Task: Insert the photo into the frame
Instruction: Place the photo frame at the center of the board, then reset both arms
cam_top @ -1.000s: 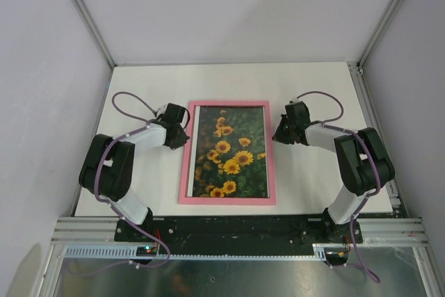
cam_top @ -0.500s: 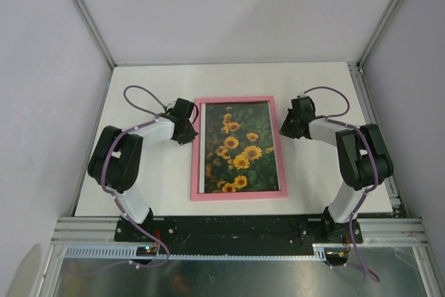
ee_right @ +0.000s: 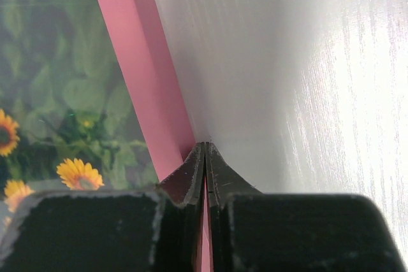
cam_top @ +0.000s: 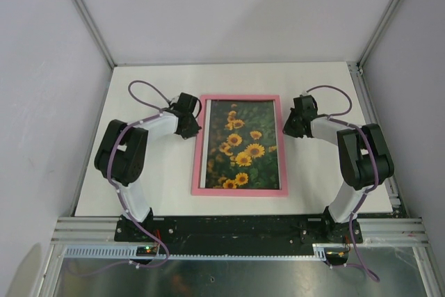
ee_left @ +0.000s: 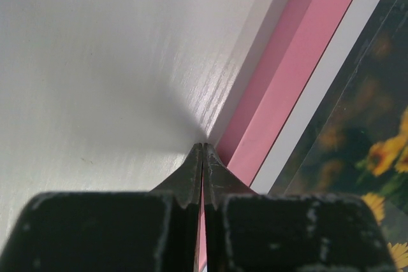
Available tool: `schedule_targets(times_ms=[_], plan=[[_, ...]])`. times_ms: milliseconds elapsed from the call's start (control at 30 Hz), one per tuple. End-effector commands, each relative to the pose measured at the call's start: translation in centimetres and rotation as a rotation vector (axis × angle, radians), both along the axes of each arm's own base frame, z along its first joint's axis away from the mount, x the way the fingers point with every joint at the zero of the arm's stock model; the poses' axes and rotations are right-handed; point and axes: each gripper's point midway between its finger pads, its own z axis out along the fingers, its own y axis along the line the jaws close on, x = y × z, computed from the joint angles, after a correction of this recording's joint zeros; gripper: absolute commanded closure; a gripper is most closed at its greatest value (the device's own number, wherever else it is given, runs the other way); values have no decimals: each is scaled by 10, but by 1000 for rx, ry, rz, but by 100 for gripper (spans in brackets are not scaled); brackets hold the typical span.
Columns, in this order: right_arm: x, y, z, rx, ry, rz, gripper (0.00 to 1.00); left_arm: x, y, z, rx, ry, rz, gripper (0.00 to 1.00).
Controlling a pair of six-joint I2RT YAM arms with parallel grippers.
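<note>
The pink frame (cam_top: pixel 240 192) lies flat in the middle of the white table, nearly square to it, and the sunflower photo (cam_top: pixel 243 147) sits inside it, face up. My left gripper (cam_top: pixel 195 129) is shut, and its tips rest against the frame's left outer edge. In the left wrist view the closed tips (ee_left: pixel 203 146) meet the pink rail (ee_left: pixel 299 62) beside the photo (ee_left: pixel 370 132). My right gripper (cam_top: pixel 286 127) is shut too, against the frame's right outer edge. The right wrist view has its tips (ee_right: pixel 204 145) at the pink rail (ee_right: pixel 137 62), with the photo (ee_right: pixel 57 93) beyond.
The white tabletop (cam_top: pixel 167 81) is enclosed by pale walls with metal corner posts (cam_top: pixel 83 12). An aluminium rail (cam_top: pixel 243 227) runs along the near edge, where both arm bases are bolted.
The frame, with the photo in it, has slid to the right and turned straighter. Both grippers moved right and slightly away from me along with its edges.
</note>
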Motion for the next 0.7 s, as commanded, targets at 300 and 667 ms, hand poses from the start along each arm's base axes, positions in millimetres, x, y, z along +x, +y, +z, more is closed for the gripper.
schedule_targets(times_ms=[300,667], plan=[[-7,-17,6,-49,82,5,72,17,-5,36,17,-98,-79,89],[9,-17,118,-6,-141,24,34,20,11,152,15,-349,-209,42]])
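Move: The pink photo frame lies flat between the hands, photo inside, its long sides running forward. Its middle is about 15 cm right and 6 cm back of the left hand, roughly level with the fingertips. From the right hand the frame's middle lies some 16 cm left and 6 cm back. The sunflower photo's middle is about 16 cm right and 5 cm back of the left hand. Both hands are at the outer edges of the long rails. Both hands come free of the frame's outer long sides, where their fingertips rested. The left lifts about 8 cm, drifting forward and slightly left as its fingers tip up some 10 degrees and open about halfway. The right first eases about 3 cm right, away from the rail, then rises about 5 cm, opening more than halfway. ##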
